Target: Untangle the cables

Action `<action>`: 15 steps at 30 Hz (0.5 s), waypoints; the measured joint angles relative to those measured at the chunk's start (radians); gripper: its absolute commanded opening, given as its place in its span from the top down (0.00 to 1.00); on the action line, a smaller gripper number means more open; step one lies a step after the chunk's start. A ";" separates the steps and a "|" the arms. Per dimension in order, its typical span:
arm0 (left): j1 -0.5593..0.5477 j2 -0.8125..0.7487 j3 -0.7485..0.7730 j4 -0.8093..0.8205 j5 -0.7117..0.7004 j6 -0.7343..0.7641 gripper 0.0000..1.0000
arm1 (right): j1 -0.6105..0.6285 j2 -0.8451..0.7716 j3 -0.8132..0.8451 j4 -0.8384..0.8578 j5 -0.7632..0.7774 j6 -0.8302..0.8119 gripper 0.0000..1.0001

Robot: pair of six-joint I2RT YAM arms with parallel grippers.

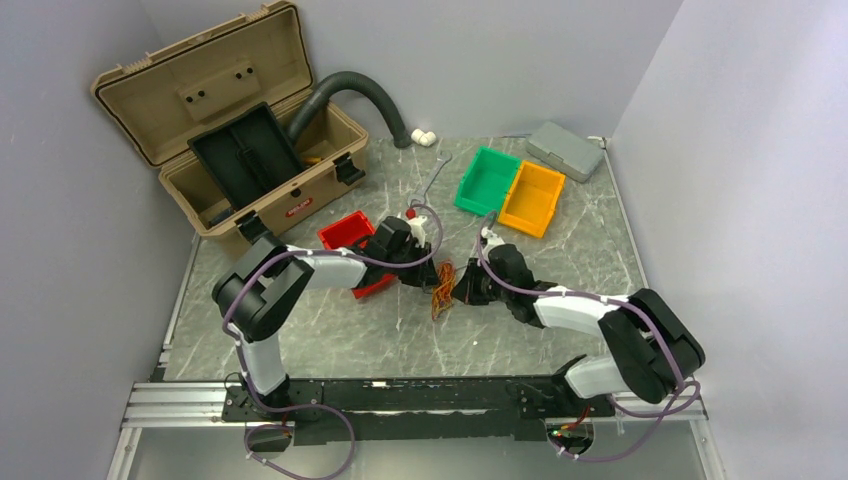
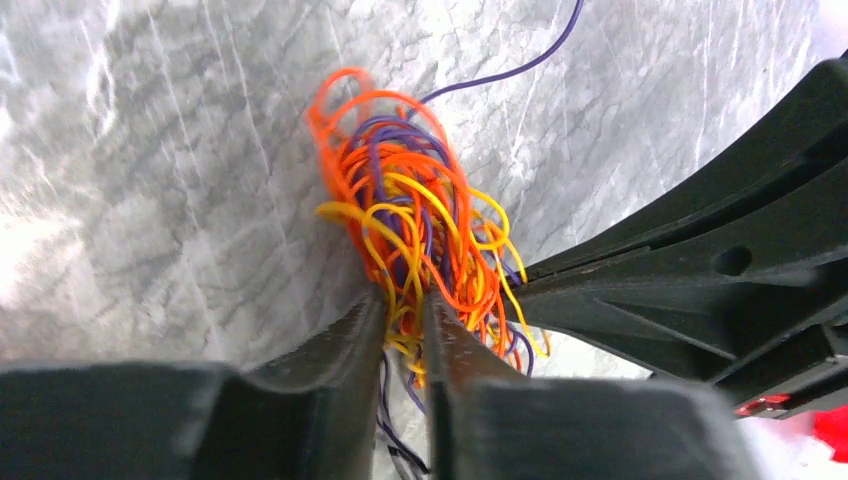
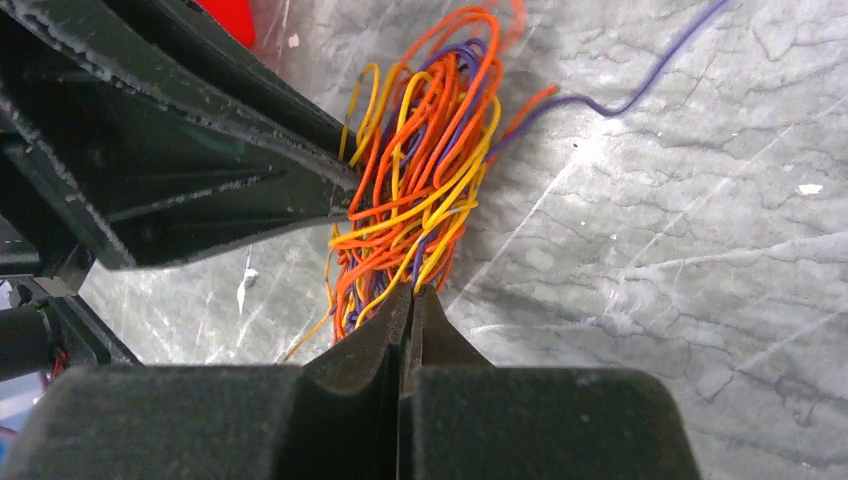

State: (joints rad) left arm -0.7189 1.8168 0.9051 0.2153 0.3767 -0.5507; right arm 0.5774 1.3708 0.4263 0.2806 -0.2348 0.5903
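Note:
The cables point(image 1: 441, 290) are a small tangle of thin orange, yellow and purple wires on the marble tabletop, between the two arms. My left gripper point(image 1: 428, 277) comes at it from the left. In the left wrist view its jaws point(image 2: 405, 305) stand narrow, with a bunch of yellow and orange strands of the tangle point(image 2: 410, 210) pinched between them. From the right, my right gripper point(image 1: 458, 291) meets the tangle. Its jaws point(image 3: 413, 290) are pressed together, nipping a few strands at the lower edge of the bundle point(image 3: 425, 170). One purple strand point(image 3: 640, 95) trails away across the table.
An open tan toolbox point(image 1: 230, 130) with a dark corrugated hose point(image 1: 360, 90) stands at the back left. A red bin point(image 1: 345, 232) sits just behind my left gripper. Green point(image 1: 487, 180) and yellow point(image 1: 533, 198) bins and a grey case point(image 1: 564, 150) are at the back right.

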 measured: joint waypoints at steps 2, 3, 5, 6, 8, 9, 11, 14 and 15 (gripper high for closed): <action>0.000 0.003 0.006 0.003 0.000 0.000 1.00 | 0.001 -0.011 0.006 -0.014 0.018 0.001 1.00; 0.000 0.003 0.014 0.000 0.000 0.004 1.00 | 0.002 -0.025 0.006 -0.028 0.039 0.001 1.00; 0.000 0.003 0.024 -0.008 -0.001 0.007 1.00 | 0.001 -0.065 0.005 -0.064 0.095 0.004 1.00; -0.001 0.002 0.026 -0.010 -0.003 0.008 1.00 | 0.002 -0.090 0.005 -0.085 0.132 0.005 1.00; -0.004 0.001 0.026 -0.014 -0.005 0.008 1.00 | 0.003 -0.135 0.006 -0.130 0.203 0.015 1.00; -0.006 -0.001 0.026 -0.016 -0.005 0.008 1.00 | 0.003 -0.161 0.006 -0.164 0.249 0.024 1.00; -0.010 -0.012 0.026 -0.019 -0.003 0.013 1.00 | 0.005 -0.218 0.006 -0.234 0.345 0.047 1.00; -0.010 -0.043 0.014 -0.028 -0.003 0.026 1.00 | 0.003 -0.319 0.006 -0.355 0.499 0.096 1.00; -0.009 -0.064 0.003 -0.035 -0.002 0.034 1.00 | 0.001 -0.352 0.005 -0.388 0.540 0.113 1.00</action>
State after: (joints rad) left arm -0.7277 1.7531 0.9077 0.1806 0.3752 -0.5167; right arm 0.5785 1.0191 0.4316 -0.1070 0.3054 0.7029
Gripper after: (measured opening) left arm 0.022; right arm 0.011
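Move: Between the two nearly touching-down hands lies the cable bundle: its middle is about 2 cm right of the left hand and 1 cm nearer the base, and roughly 3 cm left of and 1 cm ahead of the right hand, slightly below both. From the left hand, the red bin sits some 16 cm left and 6 cm ahead. From the right hand, the green bin is about 25 cm ahead and 7 cm right, the orange bin 22 cm ahead and 16 cm right. Pulling away to its right, the already shut right hand keeps its pinch on a few strands and draws them about 10 cm from the left hand, rising some 3 cm, drifting slightly forward and swinging nearly 30 degrees clockwise. The left hand closes fully on yellow strands at the bundle's left side and holds nearly in place against the pull, lifting about 2 cm late on. ##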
